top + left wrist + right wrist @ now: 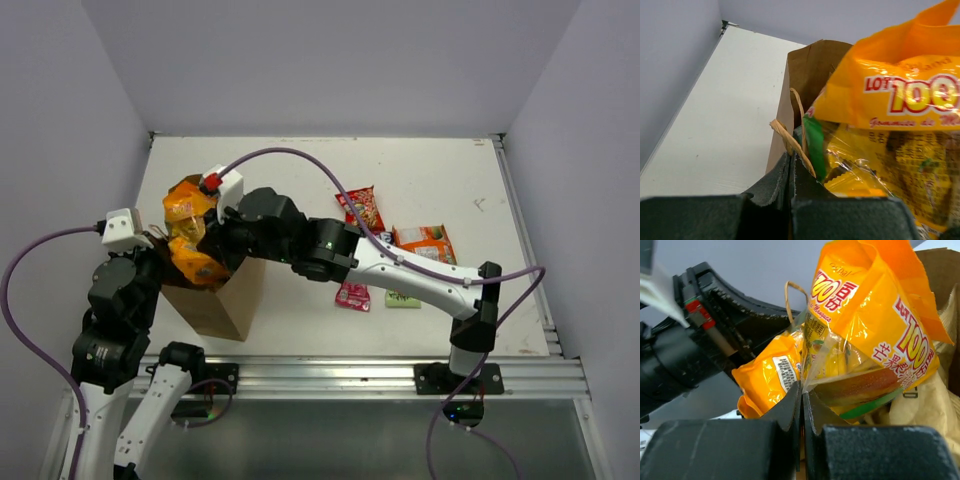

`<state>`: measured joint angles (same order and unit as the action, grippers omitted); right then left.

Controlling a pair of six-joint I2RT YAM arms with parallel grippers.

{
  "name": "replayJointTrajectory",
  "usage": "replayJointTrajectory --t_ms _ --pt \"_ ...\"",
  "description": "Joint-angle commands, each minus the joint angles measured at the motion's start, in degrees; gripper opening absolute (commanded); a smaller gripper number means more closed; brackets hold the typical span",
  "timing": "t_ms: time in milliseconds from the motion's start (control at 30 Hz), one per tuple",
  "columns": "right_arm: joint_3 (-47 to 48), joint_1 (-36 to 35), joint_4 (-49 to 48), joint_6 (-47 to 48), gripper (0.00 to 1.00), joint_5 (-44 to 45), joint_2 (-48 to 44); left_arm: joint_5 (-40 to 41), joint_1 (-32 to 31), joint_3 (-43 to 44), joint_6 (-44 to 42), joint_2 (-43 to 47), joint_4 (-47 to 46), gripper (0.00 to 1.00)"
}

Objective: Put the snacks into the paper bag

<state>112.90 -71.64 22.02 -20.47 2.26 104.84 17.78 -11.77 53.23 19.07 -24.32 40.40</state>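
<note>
The brown paper bag (222,303) stands at the table's near left, stuffed so that a snack sticks out of its mouth. My left gripper (160,243) is shut on the bag's rim beside a twisted handle (790,136). My right gripper (207,235) is over the bag's mouth, shut on the clear seam of an orange mango-gummy packet (875,305), which stands above the opening (900,90). The orange part below is the same packet's lower end. On the table lie a red packet (362,208), an orange one (425,243), a pink one (352,296) and a green one (403,298).
The right arm (400,265) stretches across the middle of the table, over the loose packets. Grey walls close in the table at the left, back and right. A metal rail (350,375) runs along the near edge.
</note>
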Motion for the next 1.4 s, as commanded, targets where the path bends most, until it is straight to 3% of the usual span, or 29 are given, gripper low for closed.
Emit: replayJointTrajectory --t_ms 0,200,233,267,300,367,567,667,767,867,933,1000,1167,1267,1367 --pt "-0.93 -6.05 6.0 1.13 0.0 2.83 -4.64 -1.52 -0.45 0.12 1.06 -0.03 -4.19 0.0" --pt "7.41 -7.82 15.23 2.98 0.03 8.37 -3.85 -2.14 -0.36 -0.15 1.32 0.23 -4.19 0.0" --pt "8.46 -7.73 16.2 3.41 0.13 8.11 -3.59 -2.05 -0.36 0.03 1.23 0.15 -4.1 0.0" --pt "11.0 -7.73 17.34 4.2 0.4 6.89 -2.46 -2.05 -0.36 0.03 1.23 0.15 -4.1 0.0" --pt "12.5 -7.82 20.57 4.3 0.56 6.62 -1.75 -2.14 -0.36 0.12 1.23 0.15 -4.02 0.0" --pt "17.41 -7.9 24.02 4.56 0.74 6.09 0.01 -2.14 -0.36 0.12 1.23 0.15 -4.02 0.0" --pt "24.9 -8.52 27.11 7.37 0.85 11.7 -3.05 -1.79 -0.36 -0.67 1.15 -0.12 -4.37 0.0" --pt "23.77 -8.52 27.37 8.6 0.88 17.67 -8.76 4.61 -0.36 -0.85 0.01 -0.12 -4.63 0.0" --pt "17.48 -8.43 29.74 8.69 0.92 26.45 -15.35 6.22 -0.36 -2.78 -0.79 -1.17 -5.6 0.0" --pt "7.3 -8.17 31.5 6.16 0.95 36.04 -21.41 -3.34 -0.36 -4.45 2.11 -0.57 -6.03 0.0" --pt "1.12 -6.24 33.43 3.61 0.96 38.94 -25.27 1.09 -0.36 -4.72 2.81 0.14 -5.69 0.0" --pt "-8.98 -1.79 34.23 -2.01 0.97 38.35 -27.83 5.58 -0.36 -4.46 0.81 0.5 -5.68 0.0" --pt "-32.16 9.57 30.63 -9.14 0.97 29.14 -33.64 4.03 -0.36 -3.92 3.42 -1.44 -4.37 0.0" --pt "-40.53 13.1 26.43 -10.46 0.96 25.35 -31.03 -1.43 -0.36 -5.5 4.22 -0.47 -6.65 0.0" --pt "-45.13 13.36 22.3 -11.43 0.95 22.97 -25.94 0.23 -0.36 -5.33 3.87 -0.56 -6.13 0.0"
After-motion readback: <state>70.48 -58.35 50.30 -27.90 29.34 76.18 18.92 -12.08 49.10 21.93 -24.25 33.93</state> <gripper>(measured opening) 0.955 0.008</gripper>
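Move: The right hand has the orange packet in the paper bag's mouth; the bag's middle lies about 5 cm ahead of this hand, 2 cm to its left and some 22 cm below. Back on the table, roughly 35 cm down, the pink packet is about 7 cm ahead and 28 cm right; the purple packet 18 cm ahead and 32 right; the green packet 6 ahead and 40 right. From the left hand the bag's middle is 2 cm ahead, 7 cm right, 16 below. The right fingers, still shut on the orange packet, draw back a few centimetres, then open wide and let go of the packet. The emptied hand rises about 10 cm clear of the bag, swings some 30 cm right, then drops steeply and forward towards the pink and green packets, turning clockwise and tipping its fingers down. The left hand keeps its pinch on the bag's handle. ##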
